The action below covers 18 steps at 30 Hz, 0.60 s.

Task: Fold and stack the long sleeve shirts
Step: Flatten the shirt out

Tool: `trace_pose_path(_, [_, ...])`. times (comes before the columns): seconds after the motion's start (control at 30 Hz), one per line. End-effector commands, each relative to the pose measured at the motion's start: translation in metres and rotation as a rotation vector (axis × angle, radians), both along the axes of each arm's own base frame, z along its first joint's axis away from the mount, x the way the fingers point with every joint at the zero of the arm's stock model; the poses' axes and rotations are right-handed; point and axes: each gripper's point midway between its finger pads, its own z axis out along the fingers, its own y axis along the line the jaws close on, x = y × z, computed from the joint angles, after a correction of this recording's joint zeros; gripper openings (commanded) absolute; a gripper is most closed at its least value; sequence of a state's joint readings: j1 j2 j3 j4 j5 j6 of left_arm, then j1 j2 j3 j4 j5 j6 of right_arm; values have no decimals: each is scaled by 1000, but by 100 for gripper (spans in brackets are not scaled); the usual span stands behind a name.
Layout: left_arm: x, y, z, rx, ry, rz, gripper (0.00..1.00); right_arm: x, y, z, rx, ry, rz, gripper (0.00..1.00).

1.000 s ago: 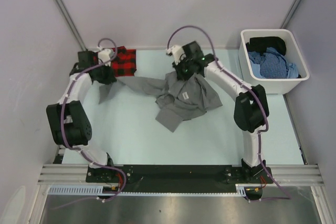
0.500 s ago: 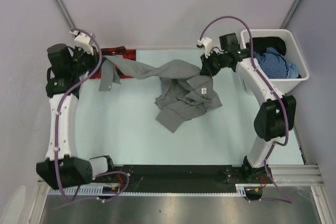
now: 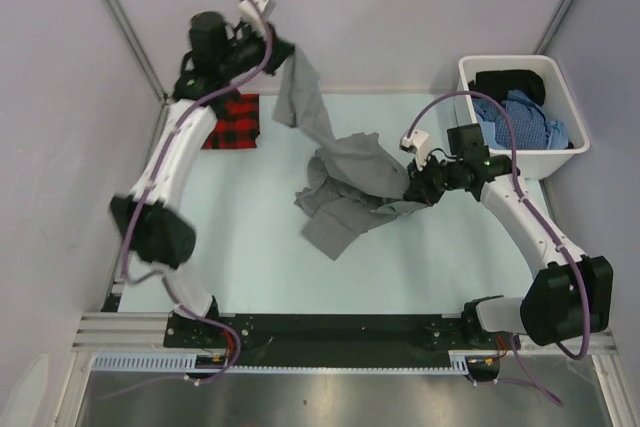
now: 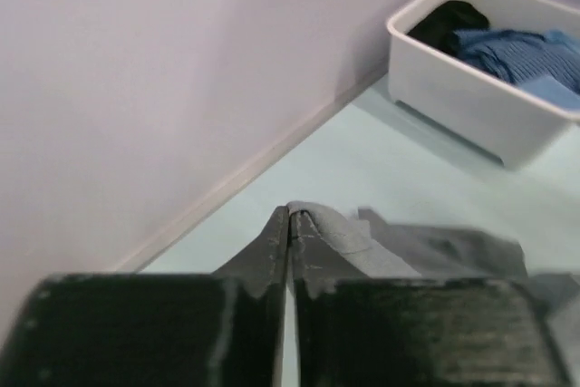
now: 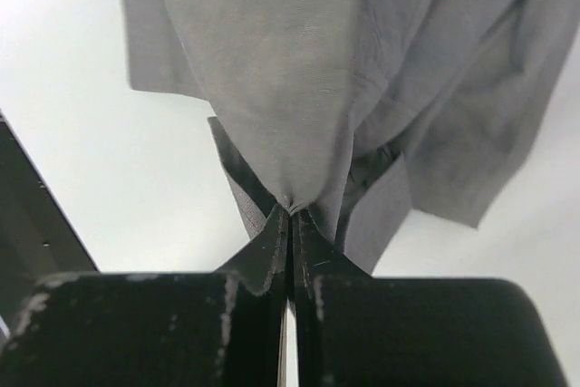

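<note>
The grey shirt (image 3: 345,182) lies crumpled mid-table, one sleeve pulled up and to the back left. My left gripper (image 3: 285,52) is raised high near the back wall, shut on the end of that sleeve (image 4: 331,228). My right gripper (image 3: 412,190) is low at the shirt's right side, shut on a pinch of the grey cloth (image 5: 290,115). The red-and-black plaid shirt (image 3: 232,122) lies folded flat at the back left, under the left arm.
A white bin (image 3: 520,117) with blue and black clothes stands at the back right; it also shows in the left wrist view (image 4: 480,79). Walls close in the table at the back and sides.
My left gripper has lifted and swung right with the sleeve, from the back-left corner to high over the back edge. My right gripper has moved slightly up and toward me with the shirt's right side.
</note>
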<state>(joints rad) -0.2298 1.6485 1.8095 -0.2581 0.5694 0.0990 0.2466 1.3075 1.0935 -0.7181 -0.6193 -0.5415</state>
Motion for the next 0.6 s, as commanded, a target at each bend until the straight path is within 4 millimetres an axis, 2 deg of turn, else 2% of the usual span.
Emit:
trace_pose_path(0.0, [82,-49,13,-154,25,28,23,10,-18,1,-22,-42,-23,0])
trace_pose_path(0.03, [119,-63,-50,-138,151,37,33,13,-25,-2,-25,-25,-47,0])
trace_pose_path(0.07, [123,-61,-55,-118,162,53,53,16,-29,-1,-23,-20,-66,0])
trace_pose_path(0.1, [124,-59,-78,-68,180,58,65,18,-33,0,-24,-14,-81,0])
trace_pose_path(0.13, [120,-51,-76,-4,141,69,71,23,-37,5,-15,-18,-101,0])
trace_pose_path(0.17, [106,-43,-90,41,212,58,75,25,-38,9,-6,-9,-115,0])
trace_pose_path(0.2, [92,-37,-119,74,295,23,75,25,-38,10,0,7,-126,6])
trace_pose_path(0.23, [80,-18,-133,71,361,2,75,28,-37,13,9,14,-131,32])
trace_pose_path(0.27, [47,-13,-104,26,333,-81,80,28,-35,13,19,31,-138,48])
trace_pose_path(0.3, [28,13,-160,6,480,-71,82,29,-31,13,38,57,-157,58])
trace_pose_path(0.33, [17,23,-155,-13,440,-79,84,32,-27,18,57,61,-163,70])
trace_pose_path(0.37, [-6,30,-143,-17,411,-99,85,39,-21,16,70,67,-166,73])
trace_pose_path(0.4, [-21,39,-174,33,439,-99,85,43,-17,16,91,90,-196,77])
trace_pose_path(0.43, [-31,43,-188,65,471,-91,85,50,-15,14,89,93,-216,82])
trace_pose_path(0.47, [-39,46,-193,81,478,-81,85,65,-7,14,96,73,-220,83])
trace_pose_path(0.5, [-50,46,-216,83,536,-90,85,73,-4,11,103,85,-240,83])
trace_pose_path(0.57, [-61,43,-236,89,593,-100,83,96,-2,3,82,80,-272,84])
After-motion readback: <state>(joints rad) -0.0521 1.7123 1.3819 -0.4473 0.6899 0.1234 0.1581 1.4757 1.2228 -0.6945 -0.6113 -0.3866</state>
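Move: The left hand, holding the grey shirt's sleeve end high up, has the sleeve's landing spot near the far table edge about 9 cm ahead, 11 cm right and 40 cm below; the shirt body is some 15 cm right, 4 cm back, and the plaid shirt 12 cm ahead, 19 cm left, both equally low. From the right hand, the held edge's landing spot is 6 cm ahead, 6 cm right, 17 cm down; the shirt body is 14 cm ahead, 11 cm left, and the white bin 25 cm ahead, 29 cm right. Forward and somewhat right in a fast fling, the left hand swings about 13 cm towards the far table edge, its fingers opening to let go of the sleeve, then sweeps back and left while sinking some 25 cm and tipping down nearly 40 degrees. The right hand, still pinching the other edge, eases about 4 cm right to draw the cloth sideways, then opens, lets go and drifts forward and slightly back left. ##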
